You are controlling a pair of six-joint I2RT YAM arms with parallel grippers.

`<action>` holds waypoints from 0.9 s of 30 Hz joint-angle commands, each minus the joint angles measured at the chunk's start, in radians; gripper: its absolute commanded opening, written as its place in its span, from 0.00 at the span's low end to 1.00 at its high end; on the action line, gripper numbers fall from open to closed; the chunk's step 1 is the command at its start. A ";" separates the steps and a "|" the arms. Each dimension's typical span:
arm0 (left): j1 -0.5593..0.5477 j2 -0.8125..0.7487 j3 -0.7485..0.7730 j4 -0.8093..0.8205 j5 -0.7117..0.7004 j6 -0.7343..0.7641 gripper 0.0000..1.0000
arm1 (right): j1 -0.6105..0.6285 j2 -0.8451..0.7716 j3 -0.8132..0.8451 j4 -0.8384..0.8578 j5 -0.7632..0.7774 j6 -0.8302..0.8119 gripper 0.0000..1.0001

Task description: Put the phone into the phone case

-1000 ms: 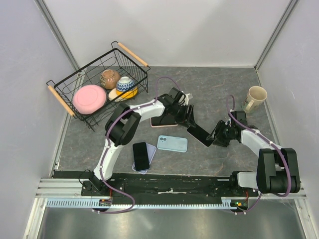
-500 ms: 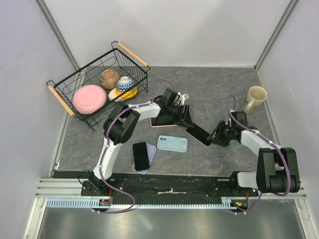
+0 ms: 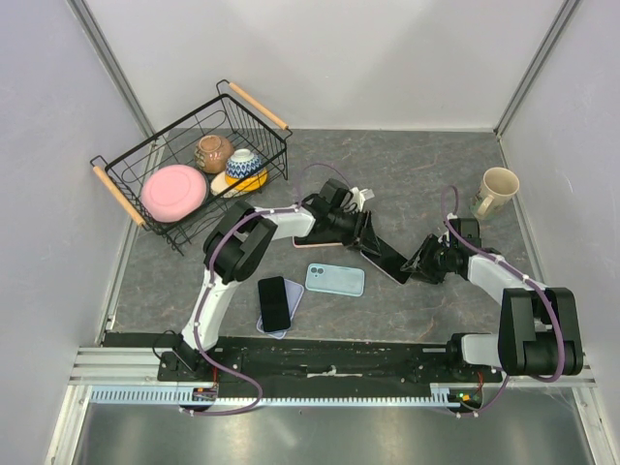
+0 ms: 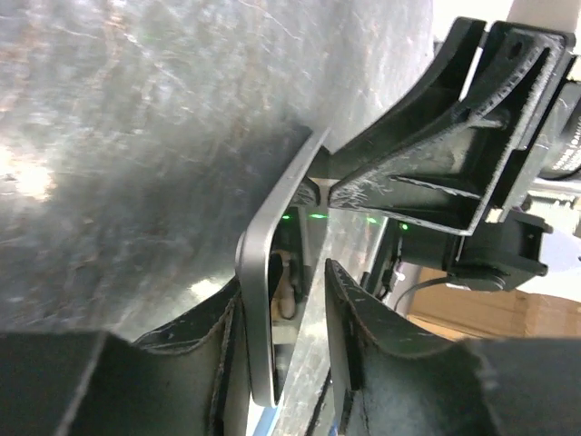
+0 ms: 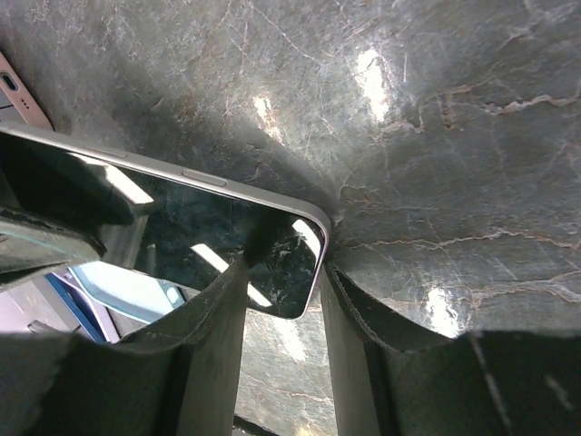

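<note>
The phone [image 3: 387, 260], dark-screened with a pale metal rim, hangs tilted above the mid table between my two grippers. My right gripper [image 3: 418, 268] is shut on its near right corner. In the right wrist view the phone [image 5: 182, 236] has one finger on the glass and one behind its edge, the gripper [image 5: 286, 272] around that corner. My left gripper [image 3: 366, 244] straddles the other end. In the left wrist view the phone [image 4: 259, 272] rests edge-on against one finger of that gripper [image 4: 283, 291], with a gap to the other. A pink-rimmed phone case [image 3: 315, 237] lies partly under the left arm.
A light blue case or phone back [image 3: 335, 279] lies flat in front of the held phone. A black phone on a lilac case [image 3: 276, 302] sits nearer the bases. A wire basket [image 3: 126, 199] with dishes stands back left. A cream mug [image 3: 497, 189] stands at the right.
My left gripper has slid right onto the phone's far end and its jaws have narrowed. The right gripper's jaws have closed in on the phone's corner. The phone has barely moved.
</note>
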 commanded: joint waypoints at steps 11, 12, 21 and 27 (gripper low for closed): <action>-0.024 -0.125 0.017 -0.072 0.000 0.040 0.02 | 0.007 -0.059 0.039 0.033 -0.048 -0.007 0.46; -0.022 -0.144 0.019 -0.100 -0.051 0.063 0.02 | 0.007 -0.063 0.050 0.020 -0.047 -0.010 0.46; 0.062 -0.491 -0.110 -0.258 -0.321 0.188 0.02 | 0.008 -0.084 0.195 -0.013 -0.090 -0.039 0.55; 0.177 -0.764 -0.269 -0.273 -0.373 0.189 0.02 | 0.014 -0.093 0.248 0.003 -0.118 -0.039 0.69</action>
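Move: The black phone lies tilted between the two hands, one end within the left hand's open fingers: its middle is about 4 cm to that hand's right, 3 cm back and 1 cm lower. From the left hand, the pink case with its phone is some 13 cm left and 4 cm ahead, and the light-blue case about 9 cm left and 8 cm back. From the right hand, the black phone's middle is roughly 7 cm left and 3 cm ahead. The left fingers close and pinch the near end of the black phone, the hand easing about 1 cm back and to the right as they do. It then lifts the phone some 14 cm while swinging about 10 cm left, the wrist rolling and turning counter-clockwise. The right hand comes free of the other end, rising about 8 cm and forward 5, its fingers opening wider. ##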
